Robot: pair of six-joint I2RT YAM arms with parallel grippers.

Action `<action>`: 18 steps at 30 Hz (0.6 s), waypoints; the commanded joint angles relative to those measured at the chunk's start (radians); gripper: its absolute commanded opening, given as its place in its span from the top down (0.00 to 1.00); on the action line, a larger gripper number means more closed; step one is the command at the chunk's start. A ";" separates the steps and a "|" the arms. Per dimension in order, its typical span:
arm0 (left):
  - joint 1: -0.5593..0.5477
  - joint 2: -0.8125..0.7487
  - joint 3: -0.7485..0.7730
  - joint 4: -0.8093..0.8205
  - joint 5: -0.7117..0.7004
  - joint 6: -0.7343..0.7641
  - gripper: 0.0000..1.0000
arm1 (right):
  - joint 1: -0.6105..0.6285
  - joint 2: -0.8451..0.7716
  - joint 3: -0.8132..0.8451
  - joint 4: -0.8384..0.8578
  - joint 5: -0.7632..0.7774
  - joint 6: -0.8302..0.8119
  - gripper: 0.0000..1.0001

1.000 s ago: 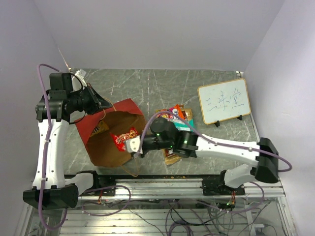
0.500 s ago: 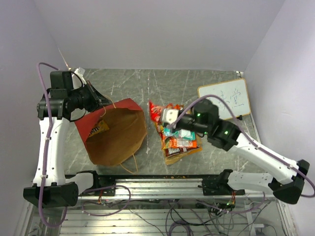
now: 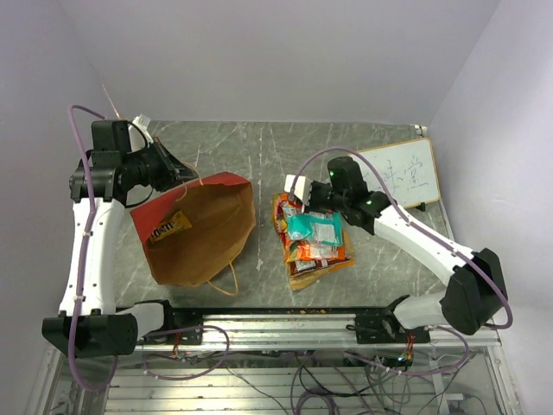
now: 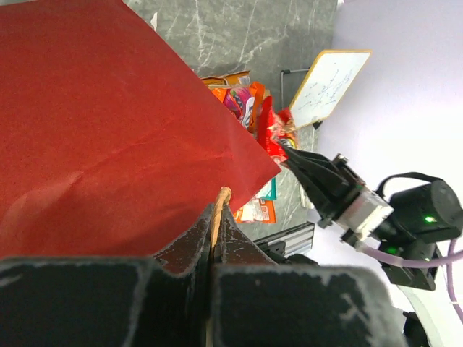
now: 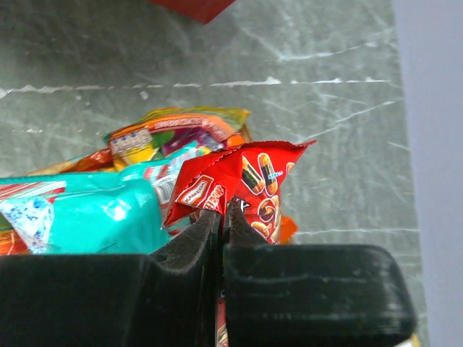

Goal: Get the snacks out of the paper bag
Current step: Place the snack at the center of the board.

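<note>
The paper bag point(image 3: 207, 232) lies on its side, red outside and brown inside, its mouth facing the near edge. My left gripper point(image 3: 185, 178) is shut on the bag's twine handle point(image 4: 219, 204) at the far rim, the red wall point(image 4: 108, 137) filling its view. A yellow packet point(image 3: 168, 226) sits inside the bag. To the right lies a pile of snacks point(image 3: 313, 240). My right gripper point(image 5: 223, 213) is shut on a red snack packet point(image 5: 249, 181) above the pile's far end, next to a teal packet point(image 5: 87, 217).
A white framed whiteboard point(image 3: 394, 179) stands at the back right. The bag's other twine handle point(image 3: 227, 282) trails toward the near rail point(image 3: 276, 322). Side walls close in on both flanks.
My right gripper has carried the red packet out of the bag's mouth and rightward to the far end of the snack pile. The left gripper has kept its hold on the handle.
</note>
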 commanded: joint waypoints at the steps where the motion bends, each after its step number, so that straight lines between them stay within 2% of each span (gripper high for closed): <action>1: -0.004 -0.030 0.000 0.025 0.012 -0.006 0.93 | -0.001 0.031 -0.071 0.093 -0.061 0.038 1.00; 5: -0.004 -0.049 -0.015 0.030 0.039 -0.043 0.93 | 0.000 0.063 -0.102 0.109 -0.086 0.109 1.00; 10: -0.004 -0.081 -0.046 0.039 0.038 -0.068 0.93 | 0.000 0.056 -0.189 0.140 -0.041 0.131 0.99; 15: -0.004 -0.088 -0.070 -0.012 0.062 -0.056 0.93 | 0.004 -0.006 -0.229 0.139 -0.011 0.144 0.78; 18: -0.004 -0.102 -0.075 -0.045 0.026 -0.029 0.93 | 0.003 -0.062 -0.242 0.134 -0.003 0.153 0.65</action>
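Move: The held red snack hangs from the right fingers, bound for the snack pile, whose middle lies about 7 cm back, 4 cm to the right and 10 cm below the hand. On the pile the teal snack lies some 6 cm back and 5 cm right; the orange-purple snack is roughly 4 cm left and 1 cm ahead. The paper bag's middle is about 26 cm left and 7 cm back. From the left hand the pile is some 29 cm right, 9 cm back and 23 cm lower. Downward about 7 cm, drawing back a couple of centimetres, the right hand lowers the red snack onto the far part of the pile, its fingers tipping slightly steeper. Near the bottom the descent eases off and the shut fingers part to roughly a quarter open, letting go of the snack. The left hand keeps its pinch on the bag's handle and eases back about 2 cm. ##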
